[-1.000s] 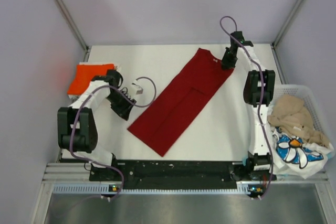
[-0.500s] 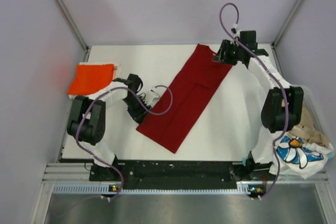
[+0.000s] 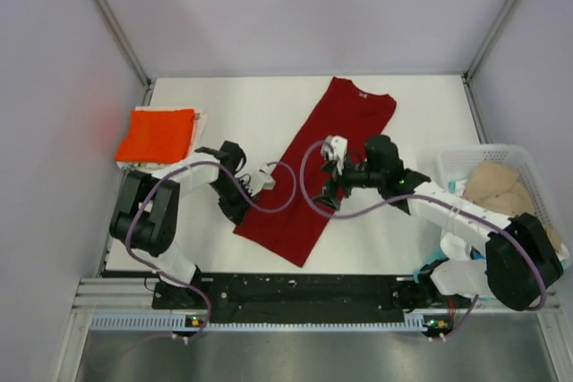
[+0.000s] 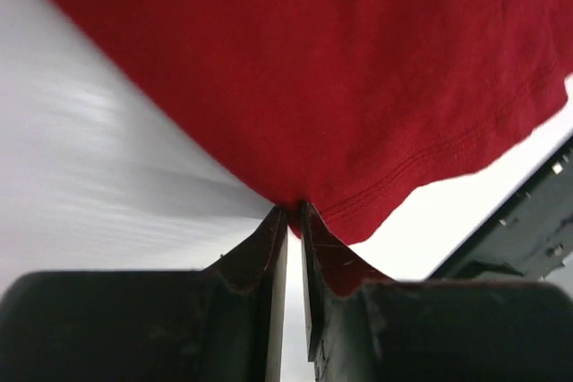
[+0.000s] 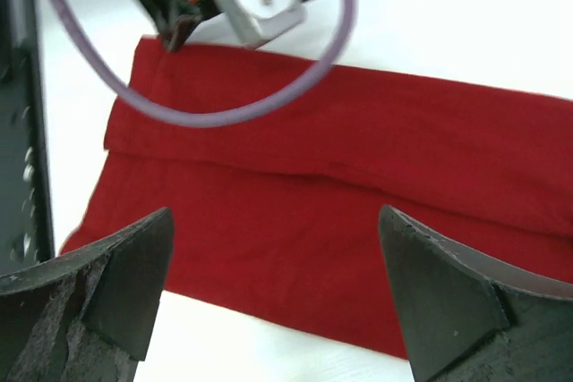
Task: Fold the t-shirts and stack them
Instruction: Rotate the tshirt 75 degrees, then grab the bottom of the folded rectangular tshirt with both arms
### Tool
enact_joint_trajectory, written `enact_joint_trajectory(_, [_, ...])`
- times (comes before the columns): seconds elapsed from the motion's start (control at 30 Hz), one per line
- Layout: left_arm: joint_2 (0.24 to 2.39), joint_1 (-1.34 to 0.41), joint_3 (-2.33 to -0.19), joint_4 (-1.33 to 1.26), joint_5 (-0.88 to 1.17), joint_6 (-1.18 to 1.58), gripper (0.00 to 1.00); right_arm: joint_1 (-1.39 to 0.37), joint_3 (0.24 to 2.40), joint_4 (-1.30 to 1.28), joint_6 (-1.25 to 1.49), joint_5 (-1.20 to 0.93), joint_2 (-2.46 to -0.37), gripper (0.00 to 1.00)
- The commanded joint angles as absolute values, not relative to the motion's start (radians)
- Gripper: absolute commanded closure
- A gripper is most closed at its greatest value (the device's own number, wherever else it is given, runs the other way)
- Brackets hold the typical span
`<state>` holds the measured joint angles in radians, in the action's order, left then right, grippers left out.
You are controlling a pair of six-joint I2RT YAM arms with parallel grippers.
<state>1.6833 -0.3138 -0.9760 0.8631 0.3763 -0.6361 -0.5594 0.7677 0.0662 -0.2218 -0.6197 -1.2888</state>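
The dark red t-shirt (image 3: pixel 345 136) lies folded into a long strip, running diagonally from the far middle to the near middle of the table. My left gripper (image 3: pixel 240 212) is at its near left edge, shut on the hem (image 4: pixel 358 207), which is pinched between the fingertips (image 4: pixel 294 212). My right gripper (image 3: pixel 324 201) hangs open over the strip's near right edge (image 5: pixel 358 176), with nothing between its fingers. A folded orange-red t-shirt (image 3: pixel 159 136) rests at the far left. A beige t-shirt (image 3: pixel 497 183) is crumpled in the basket.
A white lattice basket (image 3: pixel 448 160) stands at the right edge of the table, beside the right arm. The left arm's purple cable (image 5: pixel 224 114) loops over the red cloth between the two grippers. Metal frame posts rise at the back corners.
My right arm swung from the shirt's collar end to its near right edge and opened. The left gripper closed on the hem. The strip shifted a little to the right.
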Motion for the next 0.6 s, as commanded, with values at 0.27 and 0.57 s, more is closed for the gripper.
enact_joint_trajectory(0.27, [1.327, -0.382, -0.893, 1.025, 0.419, -0.819, 0.6, -0.928, 0.634, -0.232, -0.793, -0.652, -1.204, 0.13])
enact_joint_trajectory(0.57, [1.246, -0.413, -0.766, 1.103, 0.566, -1.346, 0.36, -1.15, 0.601, -0.155, -0.845, -0.627, -1.284, 0.4])
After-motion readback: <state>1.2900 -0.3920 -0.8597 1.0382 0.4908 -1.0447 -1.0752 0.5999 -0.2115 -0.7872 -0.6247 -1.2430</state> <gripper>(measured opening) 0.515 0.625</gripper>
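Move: My left hand still pinches the t-shirt's near left corner at table height; the table's near edge is about 14 cm back, and the near right corner some 12 cm back and 18 cm right. My open right hand hovers over the shirt: that near right corner lies roughly 18 cm back, 6 cm left and 15 below it, the pinched corner about 6 cm back and 24 left, and the near table edge about 20 cm back. I drag the pinched corner straight back about 7 cm with my left hand, then open the fingers, let go and rise some 5 cm, turning clockwise. Meanwhile I sweep my right hand back about 19 cm and down 9 towards the near right corner, swinging it some 45 degrees counter-clockwise and dipping its fingers, which narrow partway but stay open. ##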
